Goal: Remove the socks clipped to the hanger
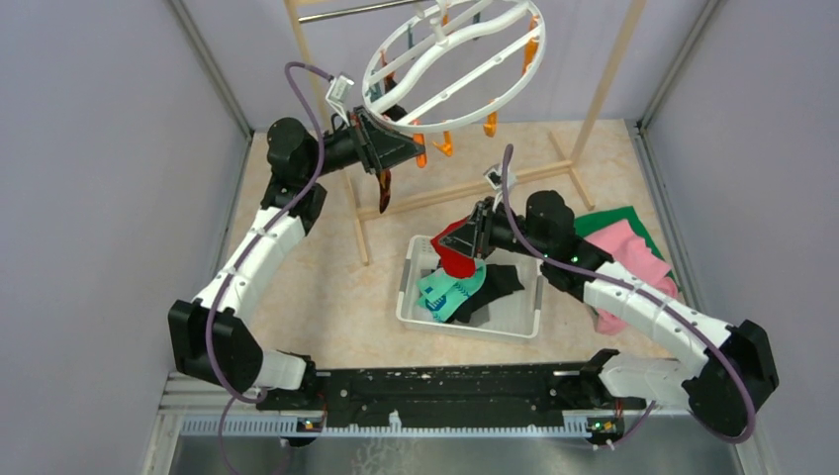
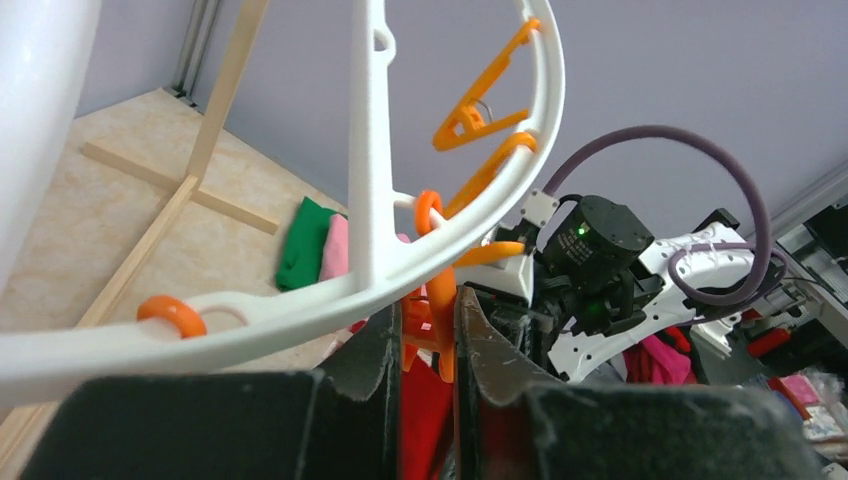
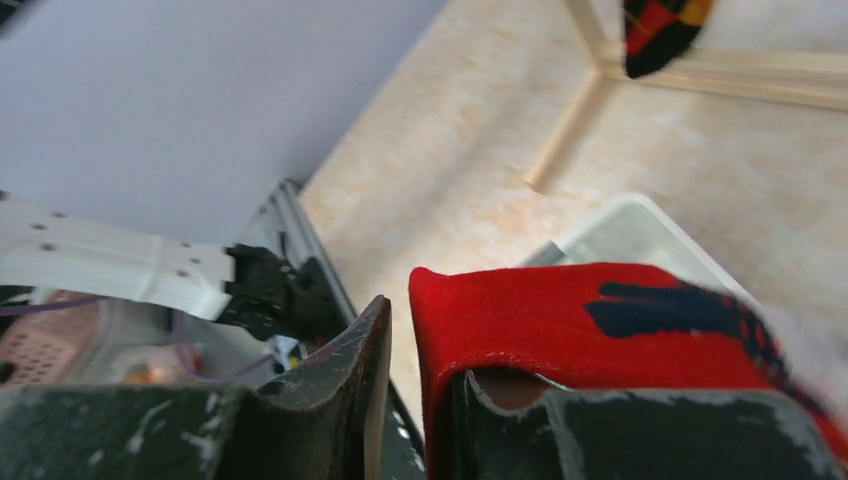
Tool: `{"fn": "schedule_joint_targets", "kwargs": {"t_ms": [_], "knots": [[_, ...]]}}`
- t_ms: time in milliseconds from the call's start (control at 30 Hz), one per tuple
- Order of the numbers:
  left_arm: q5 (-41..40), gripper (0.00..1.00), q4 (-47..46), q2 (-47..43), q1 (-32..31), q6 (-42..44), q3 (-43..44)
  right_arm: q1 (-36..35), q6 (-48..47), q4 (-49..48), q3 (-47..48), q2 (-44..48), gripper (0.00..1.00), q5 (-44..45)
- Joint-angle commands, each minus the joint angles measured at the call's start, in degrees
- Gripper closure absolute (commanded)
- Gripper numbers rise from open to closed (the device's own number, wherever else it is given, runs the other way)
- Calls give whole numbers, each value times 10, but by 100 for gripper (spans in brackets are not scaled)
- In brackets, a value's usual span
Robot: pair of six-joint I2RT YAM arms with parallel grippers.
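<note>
The white ring hanger (image 1: pixel 450 59) hangs from the wooden rack with orange clips dangling. My left gripper (image 1: pixel 401 148) reaches under its rim and is shut on an orange clip (image 2: pixel 443 300), with red fabric showing just below the clip. A black argyle sock (image 1: pixel 384 188) hangs beneath that spot. My right gripper (image 1: pixel 470 233) hovers over the white basket (image 1: pixel 416 297). Its jaws stand slightly apart, and a red sock (image 3: pixel 560 310) is draped over one finger, with a gap to the other finger. Teal (image 1: pixel 450 292) and black (image 1: pixel 500 282) socks lie in the basket.
The wooden rack's posts (image 1: pixel 604 89) and base bars stand at the back of the table. Folded pink and green cloths (image 1: pixel 628 247) lie under the right arm. Grey walls close in both sides.
</note>
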State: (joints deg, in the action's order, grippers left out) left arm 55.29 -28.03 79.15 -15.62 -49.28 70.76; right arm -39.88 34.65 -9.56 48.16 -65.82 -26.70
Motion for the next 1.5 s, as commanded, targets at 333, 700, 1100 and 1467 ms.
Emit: {"fn": "schedule_joint_targets", "kwargs": {"t_ms": [333,700,1100,1467], "knots": [[-23,95,171,-8,-52,150,91,-35,-118,365,-14,57,64,221],[-26,95,182,-3,-59,157,103,-76,-104,485,8,91,2,262],[-28,96,203,12,-82,173,126,-76,-275,244,-24,153,3,393],[-30,96,215,31,-86,177,144,-83,-466,-353,-26,-155,1,335]]}}
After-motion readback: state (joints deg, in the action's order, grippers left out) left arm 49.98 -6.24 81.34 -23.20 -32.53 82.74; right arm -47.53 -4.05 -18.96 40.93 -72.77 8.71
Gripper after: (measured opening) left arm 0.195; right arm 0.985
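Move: The right hand holds the red sock; the basket for it is centred about 5 cm ahead, 5 cm to the right and 23 cm below. The mint sock lies in there, some 5 cm ahead, 1 cm right and 23 cm down. The argyle sock, still on the hanger, hangs roughly 12 cm ahead, 12 cm left and 4 cm higher. From the left hand, which pinches an orange clip, it is about 4 cm ahead, 8 cm left and 11 cm down. Still gripping the red sock, the right hand sinks some 13 cm and swings right and a little back, fingertips tipping down about 40 degrees, then opens wide and lets go of the sock over the basket. Empty and open, it turns back forward about 13 cm, also left and slightly up, fingers swinging to point more forward. The left hand keeps its pinch on the clip and draws the hanger about 4 cm right. ##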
